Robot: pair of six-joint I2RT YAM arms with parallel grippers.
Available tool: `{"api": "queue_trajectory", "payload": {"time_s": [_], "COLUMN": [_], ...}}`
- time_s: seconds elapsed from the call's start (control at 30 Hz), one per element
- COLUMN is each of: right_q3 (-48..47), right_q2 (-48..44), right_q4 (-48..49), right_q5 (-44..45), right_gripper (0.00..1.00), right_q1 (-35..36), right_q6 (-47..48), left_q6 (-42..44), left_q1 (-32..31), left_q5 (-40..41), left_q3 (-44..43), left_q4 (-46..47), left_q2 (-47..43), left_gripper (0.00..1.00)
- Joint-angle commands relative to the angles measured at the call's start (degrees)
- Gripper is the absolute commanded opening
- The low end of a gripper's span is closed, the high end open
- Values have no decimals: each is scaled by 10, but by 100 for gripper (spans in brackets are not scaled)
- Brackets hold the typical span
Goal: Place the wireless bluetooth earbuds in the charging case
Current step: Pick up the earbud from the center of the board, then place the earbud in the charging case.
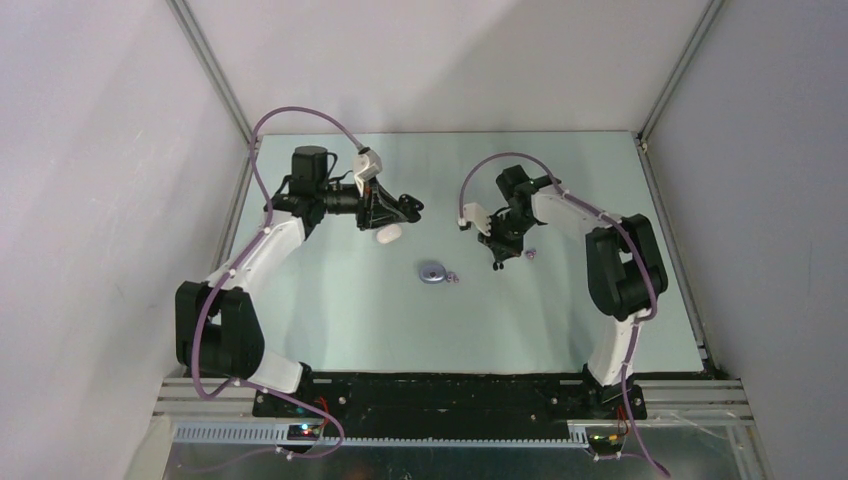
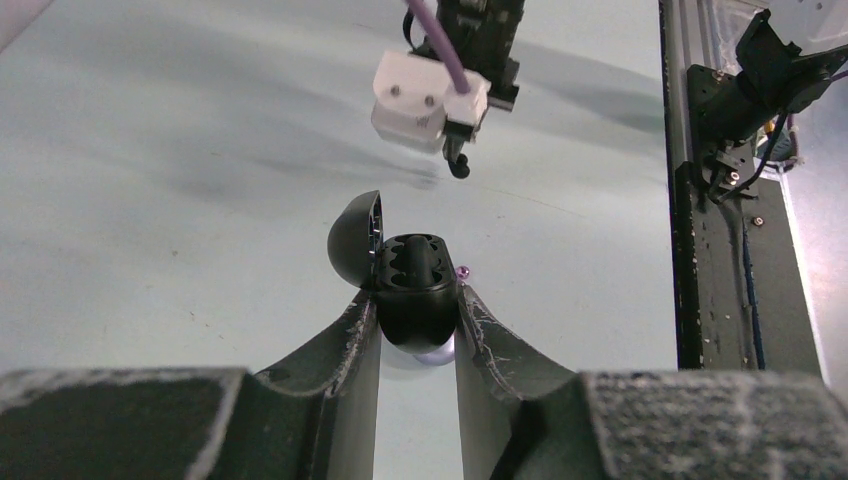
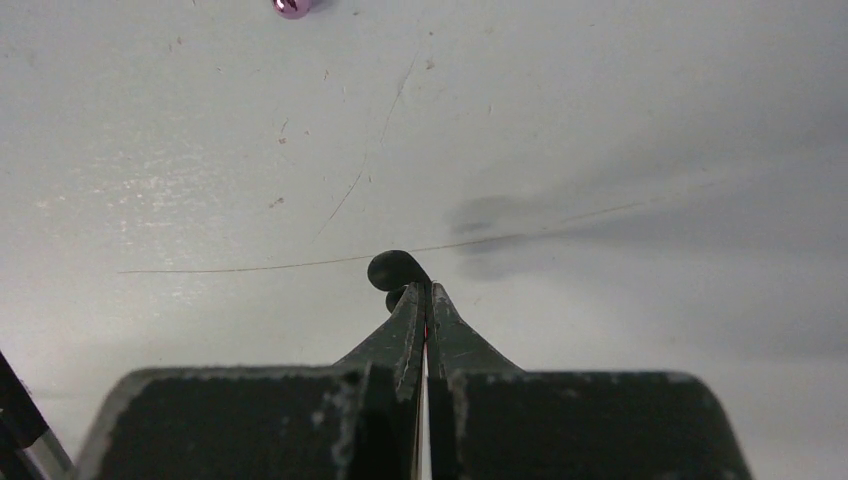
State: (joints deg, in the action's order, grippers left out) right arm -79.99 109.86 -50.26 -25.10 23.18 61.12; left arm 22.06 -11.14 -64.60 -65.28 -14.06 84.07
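Note:
My left gripper [image 2: 418,305] is shut on a black charging case [image 2: 418,290]. The case is held above the table with its lid [image 2: 352,240] swung open to the left and its two wells showing. In the top view this gripper [image 1: 403,208] is at the back left. My right gripper [image 3: 426,290] is shut, its fingertips pressed together. A black earbud [image 3: 398,271] is held between the tips of its fingers. The left wrist view shows that bud [image 2: 458,168] at the gripper's end. A lavender earbud [image 3: 293,6] lies further off.
A lavender case [image 1: 432,272] lies mid-table with a lavender bud [image 1: 452,277] beside it. Another lavender bud [image 1: 530,254] lies right of my right gripper [image 1: 497,262]. A white oval thing [image 1: 388,234] rests under my left gripper. Frame rails border the table.

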Motion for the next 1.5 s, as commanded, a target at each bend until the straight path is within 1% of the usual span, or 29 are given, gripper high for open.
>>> {"api": "queue_trajectory", "payload": {"time_s": [0.0,0.17,0.3,0.37,0.4,0.43,0.47,0.53,0.63,0.77,0.93,1.13,1.37,1.47], "right_q3": [2,5,5,4,4,4,3,1,-1,-3,-7,-6,-2,-2], "right_q2": [-58,-96,-164,-201,-213,-234,-243,-266,-292,-305,-304,-292,-280,-276], "right_q4": [3,22,88,139,176,194,223,258,301,360,397,423,457,465], "right_q5": [-12,0,8,18,22,32,37,53,86,103,99,107,113,112], "right_gripper": [0,0,0,0,0,0,0,0,0,0,0,0,0,0], "right_q1": [4,4,8,14,18,26,31,49,84,113,134,142,149,151], "right_q6": [-23,-44,-105,-156,-197,-217,-256,-298,-333,-391,-409,-423,-423,-421], "left_q6": [2,1,-29,-59,-72,-99,-113,-148,-202,-264,-332,-369,-472,-503], "left_q1": [3,3,-3,-9,-13,-14,-18,-24,-30,-31,-31,-28,-19,-19], "left_q5": [-2,-1,2,9,12,19,23,33,39,33,10,-12,-28,-30], "left_q3": [2,0,12,16,19,23,26,34,45,52,58,57,68,72], "left_q4": [20,23,71,100,125,146,184,227,276,343,423,461,590,619], "left_q2": [-13,-9,-8,-6,-3,-3,-2,-2,-1,8,17,22,40,44], "left_gripper": [0,0,0,0,0,0,0,0,0,0,0,0,0,0]}}
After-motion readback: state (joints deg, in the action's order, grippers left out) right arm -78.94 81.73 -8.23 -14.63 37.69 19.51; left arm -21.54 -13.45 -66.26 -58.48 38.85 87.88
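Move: The right hand already holds the earbud; the open charging case in the left gripper lies roughly 17 cm to its left and 19 cm higher, about level ahead. From the right hand, the purple disc stands about 13 cm left and 1 cm back, the pink bead 6 cm right and 3 cm ahead, both 2 cm below. From the left hand, the earbud lies some 19 cm right, 20 cm lower, level ahead. Right hand lifts the held earbud some 29 cm and swings left towards the case, which the left hand raises. ##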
